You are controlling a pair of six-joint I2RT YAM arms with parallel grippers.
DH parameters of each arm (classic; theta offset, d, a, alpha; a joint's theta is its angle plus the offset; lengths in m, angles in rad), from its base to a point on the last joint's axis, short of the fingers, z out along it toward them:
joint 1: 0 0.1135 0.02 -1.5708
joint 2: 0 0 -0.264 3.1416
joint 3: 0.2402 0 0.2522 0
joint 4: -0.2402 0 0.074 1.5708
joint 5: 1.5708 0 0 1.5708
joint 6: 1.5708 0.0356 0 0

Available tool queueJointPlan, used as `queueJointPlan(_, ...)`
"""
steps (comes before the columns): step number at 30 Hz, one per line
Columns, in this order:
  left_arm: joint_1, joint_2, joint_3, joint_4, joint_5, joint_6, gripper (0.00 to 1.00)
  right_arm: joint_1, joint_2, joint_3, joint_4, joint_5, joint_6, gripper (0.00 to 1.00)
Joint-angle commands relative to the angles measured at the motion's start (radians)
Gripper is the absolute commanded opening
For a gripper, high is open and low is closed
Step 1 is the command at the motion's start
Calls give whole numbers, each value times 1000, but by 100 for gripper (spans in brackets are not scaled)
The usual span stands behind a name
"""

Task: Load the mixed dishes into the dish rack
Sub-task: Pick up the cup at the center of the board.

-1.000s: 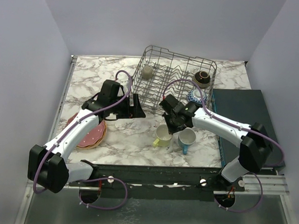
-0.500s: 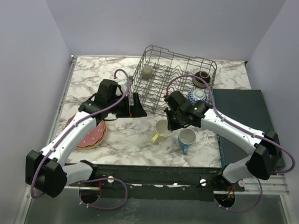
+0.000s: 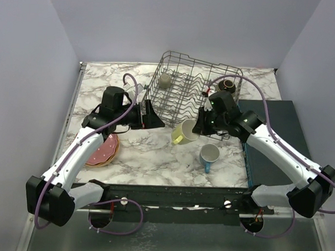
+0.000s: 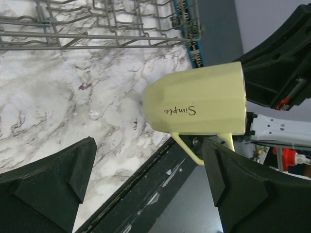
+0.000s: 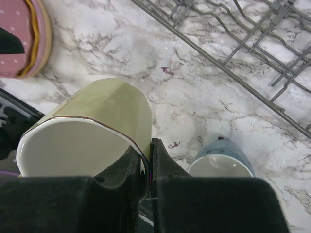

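Observation:
My right gripper (image 3: 197,127) is shut on the rim of the pale yellow mug (image 3: 184,132), one finger inside and one outside, holding it tilted above the marble just in front of the dish rack (image 3: 194,85). In the right wrist view the fingers (image 5: 160,165) pinch the mug's wall (image 5: 97,116). The blue mug (image 3: 209,155) stands upright on the table below it. My left gripper (image 3: 151,116) is open and empty, left of the yellow mug (image 4: 199,104). A grey-beige mug (image 3: 166,80) and a dark brown bowl (image 3: 227,85) sit in the rack. Pink plates (image 3: 102,150) are stacked under the left arm.
A dark flat box (image 3: 278,136) lies at the right side of the table, beside the rack. Grey walls close in the table on three sides. The rack's front wires (image 4: 97,41) run just beyond my left fingers (image 4: 53,179).
My right arm has lifted the yellow mug off the table and carried it back, toward the rack. My left gripper has opened wider and risen slightly.

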Motion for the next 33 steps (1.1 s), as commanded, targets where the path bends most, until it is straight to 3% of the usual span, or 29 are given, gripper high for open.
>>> queueJointPlan(1,44,-36,-19,86,139,-55,99,-58,-80,-11,133,-143,46,1)
queueJointPlan(21,97,-83,-51,335,422,-404,99,-120,-211,-67,455,-385,76,1)
queueJointPlan(28,99,-110,-110,635,486,-667,99,-120,-257,-99,582,-441,90,1)
queueJointPlan(33,98,-115,-130,691,494,-720,99,-120,-268,-109,647,-479,97,1)
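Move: The right hand already holds the yellow cup by its rim in the air; the cup's middle is about 4 cm left of the pinch and 1 cm back and below. The open left gripper waits some 13 cm to this hand's left, 3 cm farther out and 2 cm higher; from it the cup lies about 9 cm right, 4 cm back and 3 cm down. The blue mug stands roughly 9 cm back, 7 cm right and 14 cm below the right hand, and the dish rack's middle about 15 cm straight ahead, 14 cm down. Upward, both hands rise together: the right lifts the pinched cup some 13 cm, easing left towards the left gripper in the later part, while its wrist rolls about 35 degrees to swing the fingers from steeply down towards level and left. The left climbs about 10 cm and draws back 4 cm, its wide-open fingers tipping up some 30 degrees to face the cup's base. ##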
